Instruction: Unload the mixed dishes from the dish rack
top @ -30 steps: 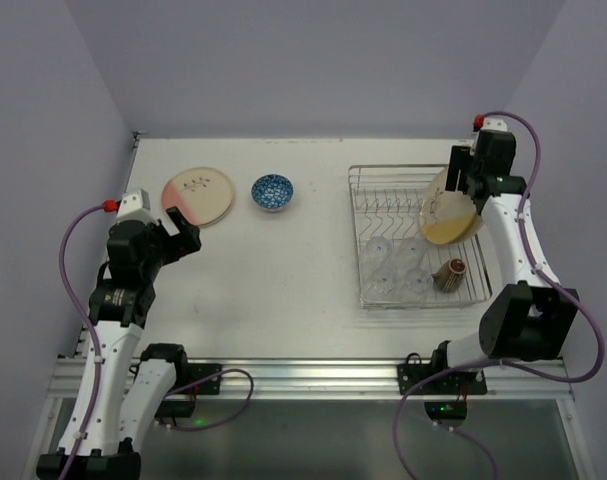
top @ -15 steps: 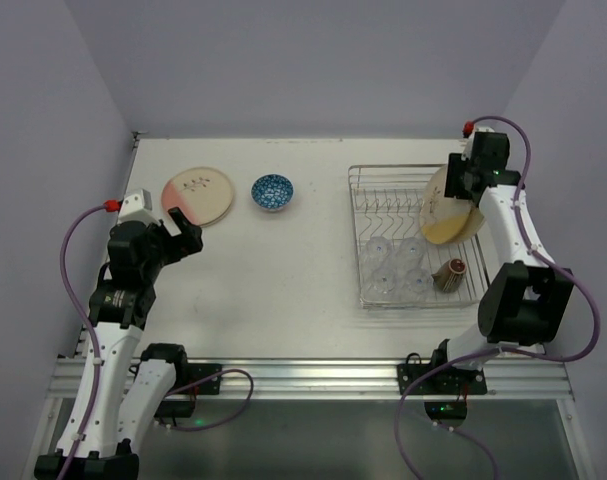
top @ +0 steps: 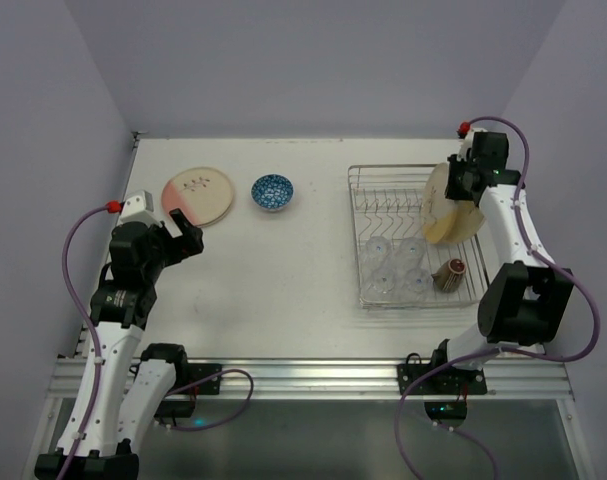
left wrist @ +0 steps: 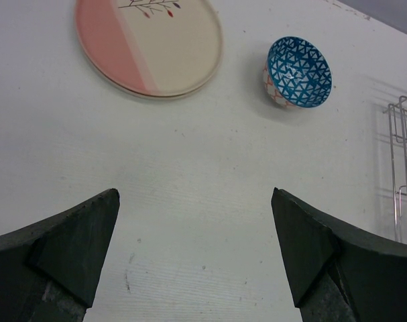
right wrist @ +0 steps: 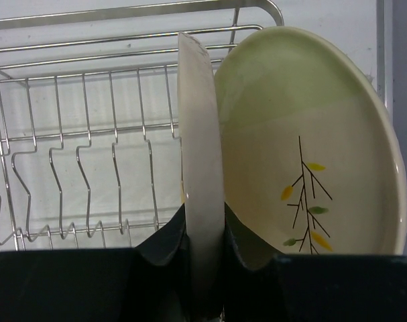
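The dish rack (top: 393,168) stands at the right of the table. Two cream plates lean upright in its far right part. My right gripper (top: 461,186) is shut on the rim of the nearer plate (right wrist: 200,134), seen edge-on between the fingers (right wrist: 168,241). A second plate (right wrist: 304,134) with a branch drawing leans just behind it. Several clear glasses (top: 393,268) and a dark cup (top: 450,273) sit in the rack's near part. On the table at the left lie a pink-and-cream plate (top: 197,195) and a blue-patterned bowl (top: 272,191). My left gripper (top: 183,238) hangs open above the table, nothing in it.
In the left wrist view the pink-and-cream plate (left wrist: 149,43) and the bowl (left wrist: 298,72) lie ahead of the open left gripper (left wrist: 194,201), with the rack's edge (left wrist: 404,168) at far right. Rows of upright tines (right wrist: 76,168) stand left of the gripped plate.
The right gripper has shut on the plate's rim and the plate now stands more upright. The left arm has not moved.
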`<action>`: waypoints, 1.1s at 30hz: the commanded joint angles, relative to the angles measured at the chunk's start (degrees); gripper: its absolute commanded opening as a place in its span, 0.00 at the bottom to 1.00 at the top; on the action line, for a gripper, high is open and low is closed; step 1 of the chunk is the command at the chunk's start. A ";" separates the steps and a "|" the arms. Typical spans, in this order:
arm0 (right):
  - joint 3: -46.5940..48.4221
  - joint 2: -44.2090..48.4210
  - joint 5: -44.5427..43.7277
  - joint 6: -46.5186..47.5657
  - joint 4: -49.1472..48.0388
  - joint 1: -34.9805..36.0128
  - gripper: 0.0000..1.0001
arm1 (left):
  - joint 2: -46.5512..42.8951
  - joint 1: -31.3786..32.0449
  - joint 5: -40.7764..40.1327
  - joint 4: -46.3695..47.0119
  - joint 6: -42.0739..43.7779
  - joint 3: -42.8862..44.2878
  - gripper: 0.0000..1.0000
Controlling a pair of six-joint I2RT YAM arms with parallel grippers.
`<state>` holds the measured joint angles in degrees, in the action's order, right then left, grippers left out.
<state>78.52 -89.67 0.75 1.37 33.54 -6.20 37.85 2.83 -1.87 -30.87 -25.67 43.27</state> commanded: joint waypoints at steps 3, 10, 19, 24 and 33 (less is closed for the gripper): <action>2.16 -0.25 2.58 -2.68 0.47 0.40 0.05 | -0.14 0.51 0.90 2.48 1.76 0.06 1.00; 6.02 1.34 3.20 -2.16 1.44 0.40 0.00 | 0.03 0.51 1.08 2.49 1.76 -0.02 1.00; 8.05 5.55 -0.49 -1.89 0.74 0.48 0.00 | 0.39 0.51 1.08 2.57 1.76 -0.02 1.00; 8.14 9.76 -3.30 -2.51 0.56 0.48 0.00 | 0.30 0.51 0.81 2.57 1.76 -0.02 1.00; 10.77 15.83 -6.99 -6.10 2.41 0.48 0.00 | -0.58 0.51 -0.42 2.40 1.50 -0.11 1.00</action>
<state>84.25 -78.85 -4.99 -1.58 40.32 -6.02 37.67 2.83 -1.76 -30.87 -25.69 43.24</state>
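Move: My right hand already pinches the upper rim of the front plate in the rack. The plate's middle hangs about 3 cm ahead, 1 cm to the left and 7 cm below my fingers. The green-edged plate stands some 5 cm to my right, 2 cm ahead and 8 cm down. The brown mug sits roughly 16 cm back and 5 cm right, 13 cm down, and the glasses about 13 cm back and 9 cm left, equally low. From my idle left hand the held plate lies some 62 cm right, 17 cm ahead, 10 cm lower. Keeping my pinch on the plate's rim, I draw it up out of its slot with my right hand, creeping at first and then rising quickly, about 10 cm in all, while I pull back some 3 cm towards my base. My fingers tip up roughly 10 degrees as I leave the green-edged plate below. ##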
